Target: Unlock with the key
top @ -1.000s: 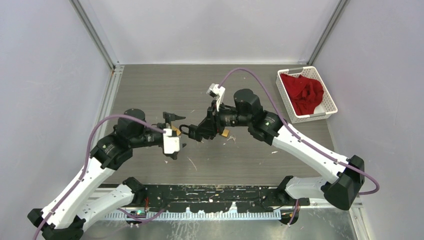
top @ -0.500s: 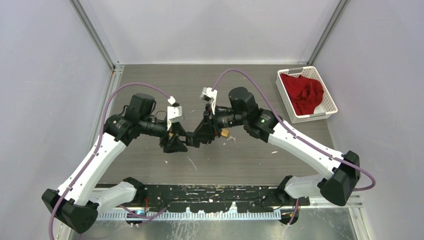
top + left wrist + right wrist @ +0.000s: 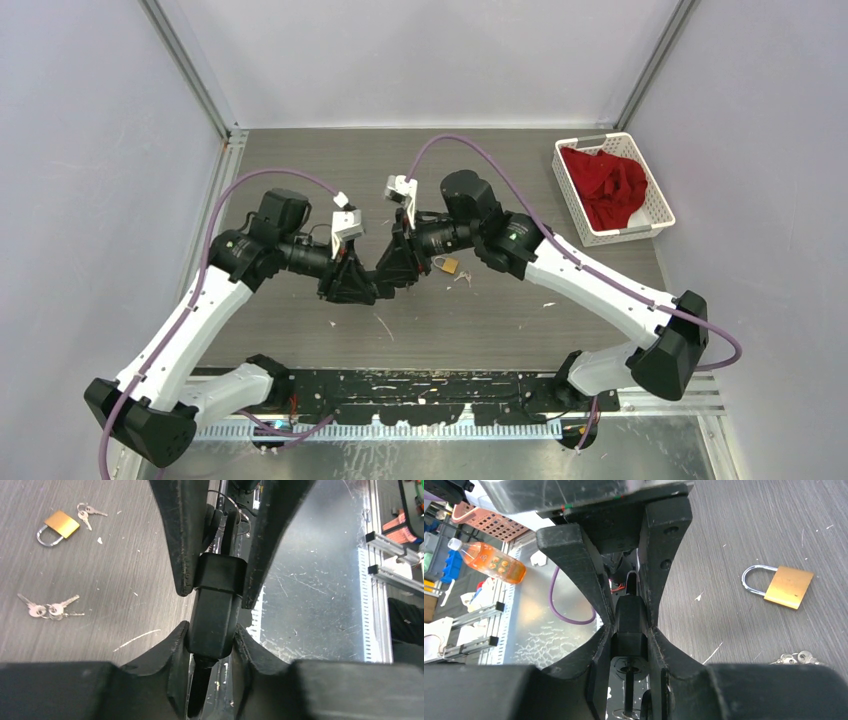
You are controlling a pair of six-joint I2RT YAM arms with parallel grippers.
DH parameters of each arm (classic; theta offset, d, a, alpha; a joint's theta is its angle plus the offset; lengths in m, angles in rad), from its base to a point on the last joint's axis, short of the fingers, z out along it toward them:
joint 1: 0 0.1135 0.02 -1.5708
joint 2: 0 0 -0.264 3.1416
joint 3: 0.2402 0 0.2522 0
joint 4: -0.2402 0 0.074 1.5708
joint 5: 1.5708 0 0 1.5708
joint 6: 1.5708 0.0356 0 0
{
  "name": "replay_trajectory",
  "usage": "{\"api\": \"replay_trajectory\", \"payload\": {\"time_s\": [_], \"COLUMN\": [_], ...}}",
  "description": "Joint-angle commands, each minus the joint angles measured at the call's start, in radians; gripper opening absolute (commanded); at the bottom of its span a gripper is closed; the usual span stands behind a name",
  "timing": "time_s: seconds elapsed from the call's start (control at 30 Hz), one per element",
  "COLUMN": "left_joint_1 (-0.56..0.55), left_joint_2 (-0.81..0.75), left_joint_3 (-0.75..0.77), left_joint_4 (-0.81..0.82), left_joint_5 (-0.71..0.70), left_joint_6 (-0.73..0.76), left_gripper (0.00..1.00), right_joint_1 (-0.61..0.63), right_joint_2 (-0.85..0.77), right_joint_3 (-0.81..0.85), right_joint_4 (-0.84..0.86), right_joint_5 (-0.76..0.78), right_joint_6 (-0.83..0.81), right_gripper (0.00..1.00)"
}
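Note:
A black padlock (image 3: 215, 605) hangs above the table between both grippers. My left gripper (image 3: 212, 642) has its fingers pressed against the sides of one end. The right gripper (image 3: 629, 640) is shut on the other end. In the right wrist view the lock's round keyhole face (image 3: 629, 666) shows a dark key (image 3: 629, 690) in it, with a wire ring below. In the top view the two grippers (image 3: 358, 285) (image 3: 393, 265) meet nose to nose and hide the lock. A brass padlock (image 3: 447, 265) (image 3: 780, 585) lies shut on the table beside them.
Loose silver key bunches (image 3: 47, 610) (image 3: 86, 512) lie on the wood near the brass padlock (image 3: 57, 526). A white basket (image 3: 625, 232) with red cloth stands at the back right. The metal rail (image 3: 450, 385) runs along the near edge.
My left arm swung in toward the right gripper and its jaws closed from wide open onto the black padlock. The right arm shifted slightly left, still gripping.

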Motion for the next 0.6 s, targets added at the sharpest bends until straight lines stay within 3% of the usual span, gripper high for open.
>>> {"api": "replay_trajectory", "payload": {"time_s": [0.0,0.17,0.2,0.23,0.27,0.33,0.57], "left_joint_1": [-0.007,-0.008,-0.007,-0.007,-0.007,-0.007,-0.004], "left_joint_2": [-0.017,-0.031,-0.031,-0.032,-0.030,-0.025,0.001], "left_joint_3": [-0.011,-0.023,-0.020,-0.014,-0.008,0.016,0.072], "left_joint_4": [0.088,0.124,0.109,0.084,0.049,-0.045,-0.162], "left_joint_5": [0.043,0.020,0.021,0.024,0.026,0.018,-0.019], "left_joint_6": [-0.053,-0.066,-0.049,-0.023,0.006,0.085,0.187], "left_gripper": [0.23,0.01,0.00,0.00,0.00,0.00,0.00], "right_joint_1": [0.019,0.024,0.023,0.016,0.003,-0.046,-0.130], "right_joint_2": [0.005,0.002,0.001,-0.005,-0.013,-0.039,-0.096], "right_joint_3": [0.063,0.050,0.052,0.053,0.051,0.022,-0.063], "right_joint_4": [0.122,0.138,0.129,0.118,0.107,0.106,0.045], "right_joint_5": [0.045,0.058,0.065,0.071,0.069,0.031,-0.092], "right_joint_6": [-0.007,0.005,0.005,0.004,0.003,0.014,-0.005], "right_gripper": [0.01,0.01,0.09,0.30,0.42,0.57,0.61]}}
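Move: The black padlock, still pinched by the right hand, sits between the left fingertips, with its middle some 3 cm to the left hand's right and 1 cm below it. From the right hand, the padlock's middle is about 2 cm left and 1 cm below. On the table 25 cm beneath the left hand, the loose keys lie 9 cm ahead and 4 right, the large brass padlock 12 ahead and 7 left, the small brass padlock 12 ahead and 15 right. The left fingers close the last little on the shackle end of the black padlock and clamp it while the right hand keeps hold of the key end; then the right fingers open and let go, and that hand slips off forward and to the right, about 4 cm. Still gripping, the left hand sinks some 2 cm, easing slightly left and back. ##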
